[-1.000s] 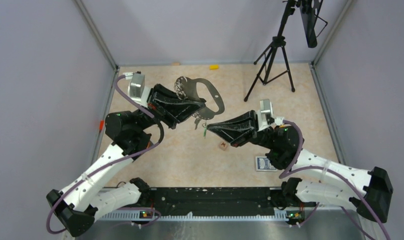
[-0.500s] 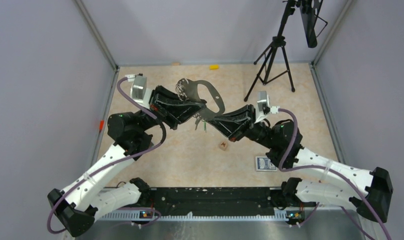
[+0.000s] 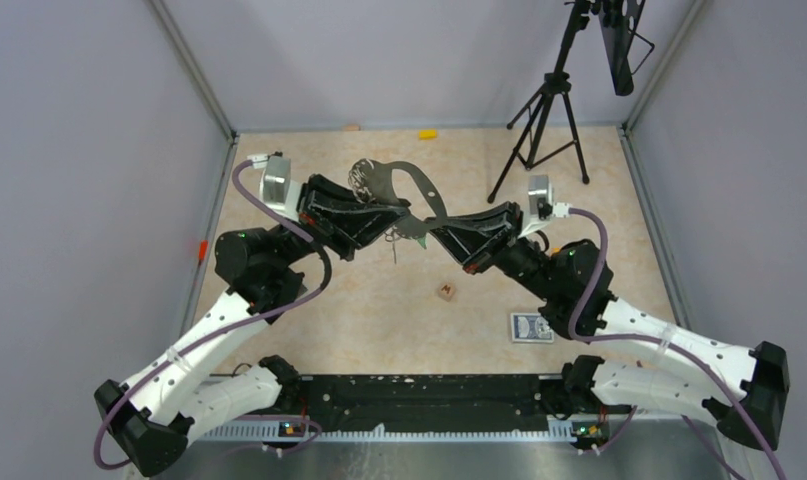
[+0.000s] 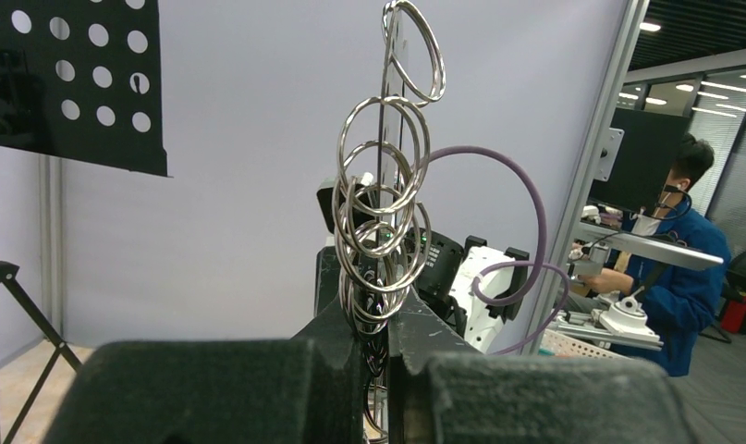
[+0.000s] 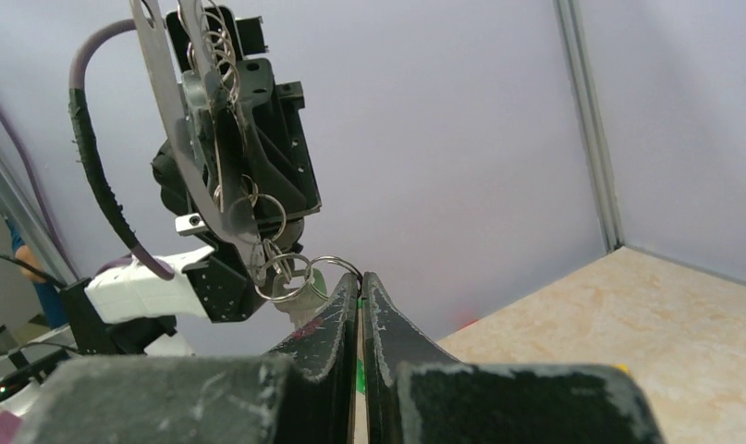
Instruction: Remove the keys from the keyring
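Note:
The keyring point(image 3: 426, 192), a flat grey D-shaped loop, is held up above the table. My left gripper point(image 3: 397, 212) is shut on its lower edge. In the left wrist view the keyring stands edge-on with several steel split rings point(image 4: 384, 213) on it, clamped in my left gripper point(image 4: 385, 326). My right gripper point(image 3: 431, 233) meets it from the right. In the right wrist view my right gripper point(image 5: 360, 283) is shut on the green key point(image 5: 360, 375), which shows as a green sliver between the fingers. A small split ring point(image 5: 336, 265) sticks out at the tips. Dark keys point(image 3: 393, 243) hang below.
A black tripod point(image 3: 544, 120) stands at the back right. A small brown cube point(image 3: 446, 292) and a blue card box point(image 3: 531, 327) lie on the table in front of the right arm. A yellow piece point(image 3: 427, 133) lies by the back wall.
My right gripper has moved away from me to the keyring's lower edge and closed at the keys. The green key no longer hangs free. The left arm has barely moved.

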Tool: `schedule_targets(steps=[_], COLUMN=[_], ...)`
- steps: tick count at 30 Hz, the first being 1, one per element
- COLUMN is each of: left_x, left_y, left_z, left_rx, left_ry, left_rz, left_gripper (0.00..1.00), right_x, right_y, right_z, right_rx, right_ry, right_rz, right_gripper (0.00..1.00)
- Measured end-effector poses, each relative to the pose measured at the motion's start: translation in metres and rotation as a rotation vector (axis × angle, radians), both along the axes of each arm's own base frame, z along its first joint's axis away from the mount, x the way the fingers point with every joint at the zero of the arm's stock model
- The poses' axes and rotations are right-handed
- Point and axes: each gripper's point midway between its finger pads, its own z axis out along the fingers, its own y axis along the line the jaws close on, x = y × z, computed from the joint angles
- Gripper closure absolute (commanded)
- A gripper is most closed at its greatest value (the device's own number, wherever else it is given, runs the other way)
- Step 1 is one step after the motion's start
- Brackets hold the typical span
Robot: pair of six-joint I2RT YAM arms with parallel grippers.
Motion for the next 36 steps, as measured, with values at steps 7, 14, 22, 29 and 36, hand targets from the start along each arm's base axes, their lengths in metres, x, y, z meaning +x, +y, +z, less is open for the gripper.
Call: schedule_targets(steps=[7,14,22,29,36], left_x=[0.004,0.001,-0.005,-0.003,0.010], left_y=[0.000,0.004,0.009,0.009,0.008], left_z=[-0.001,-0.003,0.002,0.002,-0.002], left_rx=[-0.004,-0.012,-0.034,-0.034,-0.030], left_ry=[0.007,0.012,0.005,0.013,0.077], left_rz=[0.017,0.022,0.017,0.021,0.059], left_gripper=[1.00,1.00,1.00,1.00,1.00], right_x=[-0.002,-0.003,-0.022,-0.036,-0.049], right_y=[-0.013,-0.023,-0.026,-0.021,-0.006], right_z=[0.002,-0.002,0.008,0.007,-0.002], right_rx=[0.036,0.081,0.087,0.060,-0.002], right_ry=[-0.001,-0.039,-0.203,-0.272,-0.335], right_rz=[-0.027,-0.053,-0.022,0.037,0.130], right_gripper=[1.00,1.00,1.00,0.82,0.70])
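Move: The green key sits just below the right fingertips, which still nip the small ring above it: about 2 cm back, 1 cm left and 3 cm below that hand. The keyring plate's middle is some 6 cm ahead, 5 cm left and 6 cm above; the silver key hangs about 4 cm back, 7 cm left and 4 cm below. From the left hand, clamped on the plate, the green key lies roughly 6 cm back, 3 cm right and 10 cm down. Still pinching the small ring by the green key, the right fingers pull first to the right, about 2.5 cm away from the plate, then come free as the hand draws back some 5 cm towards the base, rolling roughly 20 degrees. It eases left again late on, the fingers spreading to under a third. The left hand keeps its clamp on the plate, almost in place. ##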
